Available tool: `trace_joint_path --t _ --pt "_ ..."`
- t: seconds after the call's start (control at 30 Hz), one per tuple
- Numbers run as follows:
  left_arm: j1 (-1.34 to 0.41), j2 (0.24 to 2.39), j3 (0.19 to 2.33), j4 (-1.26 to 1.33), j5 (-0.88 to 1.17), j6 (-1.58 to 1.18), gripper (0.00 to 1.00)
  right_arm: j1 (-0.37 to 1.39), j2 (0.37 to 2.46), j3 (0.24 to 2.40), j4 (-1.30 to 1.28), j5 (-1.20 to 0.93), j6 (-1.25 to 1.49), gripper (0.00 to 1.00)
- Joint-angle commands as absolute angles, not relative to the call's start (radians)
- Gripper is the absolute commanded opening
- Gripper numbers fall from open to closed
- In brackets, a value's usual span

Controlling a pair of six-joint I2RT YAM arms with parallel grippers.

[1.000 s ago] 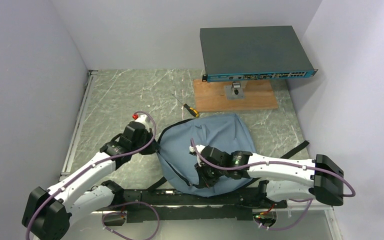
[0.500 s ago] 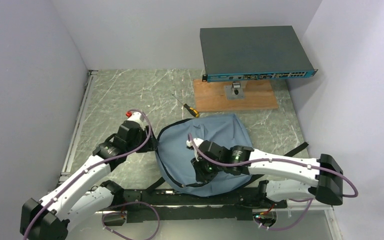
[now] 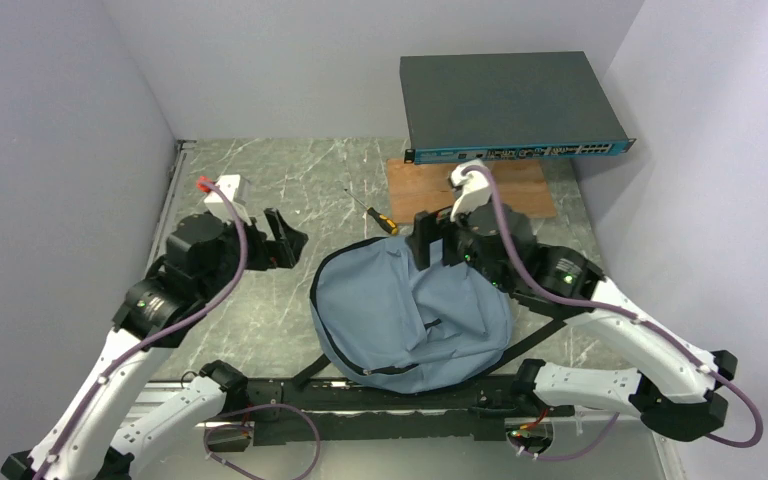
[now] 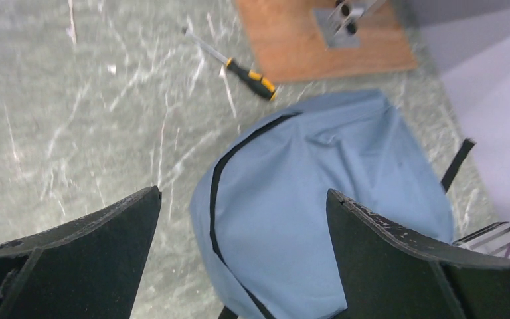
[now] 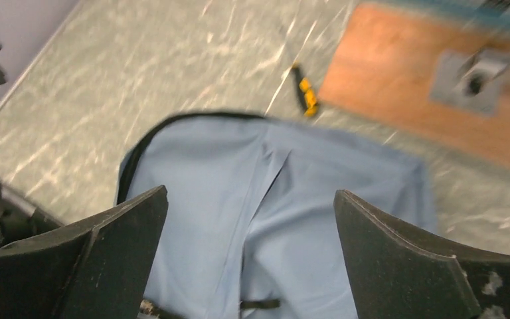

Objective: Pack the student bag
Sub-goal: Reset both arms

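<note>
The student bag [image 3: 400, 310] lies on the marbled table, blue-grey with a black zipper line along its left rim and a small zipper pull on its front. My left gripper [image 3: 285, 243] hovers left of the bag's top corner, open and holding nothing. In the left wrist view the bag [image 4: 332, 179] lies well below my left gripper [image 4: 242, 193]. My right gripper [image 3: 435, 243] hangs over the bag's far edge, open and empty. The right wrist view has the bag [image 5: 345, 173] far beneath my right gripper [image 5: 250, 193].
A yellow-and-black screwdriver [image 3: 382, 220] lies just beyond the bag. Behind it a wooden board [image 3: 520, 195] carries a metal bracket. A dark network switch [image 3: 510, 100] sits raised at the back right. A black strap [image 3: 588, 300] trails out to the bag's right. Walls close in on both sides.
Both grippers have opened and both arms have risen off the bag: the left up and leftward, the right up and toward the far edge. The bag's top flap is still creased up.
</note>
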State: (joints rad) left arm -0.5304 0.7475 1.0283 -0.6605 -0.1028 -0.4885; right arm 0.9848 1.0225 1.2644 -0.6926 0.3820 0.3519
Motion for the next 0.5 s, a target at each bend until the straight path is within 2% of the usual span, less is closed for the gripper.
trace_joint_path --t 0.0,0.3,0.47 --pt "-0.528 0.738 1.196 -0.705 -0.122 -0.41 1.0 0.985 0.973 1.423 -0.728 0.625 0.203 0.99" --pt "-0.527 0.715 1.425 -0.7 -0.168 -0.31 1.0 0.985 0.862 1.647 -0.681 0.877 0.081 1.0" --pt "-0.528 0.675 1.475 -0.668 -0.191 -0.262 1.0 0.985 0.794 1.653 -0.57 0.922 -0.015 1.0"
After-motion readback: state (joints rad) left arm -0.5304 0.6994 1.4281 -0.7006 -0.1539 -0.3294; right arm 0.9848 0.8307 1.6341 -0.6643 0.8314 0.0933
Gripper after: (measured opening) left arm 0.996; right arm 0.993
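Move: The closed student bag lies about 22 cm to the left hand's right, only some 2 cm ahead and roughly 26 cm below. For the right hand it is nearly straight underneath, about 2 cm ahead and 28 cm down. Beyond the bag the screwdriver lies about 25 cm ahead of the right hand and 10 cm to its left; the wooden board's middle is about 29 cm ahead and 14 cm to its right, both some 31 cm below. Up and well out to the right goes the right hand, about 20 cm of rise and 16 cm sideways away from the bag, its fingers tipping up and swinging clockwise. The left hand climbs almost straight up, some 17 cm, easing slightly left and back while its fingers tilt up about 25 degrees. Both grippers are empty and stay wide open. ##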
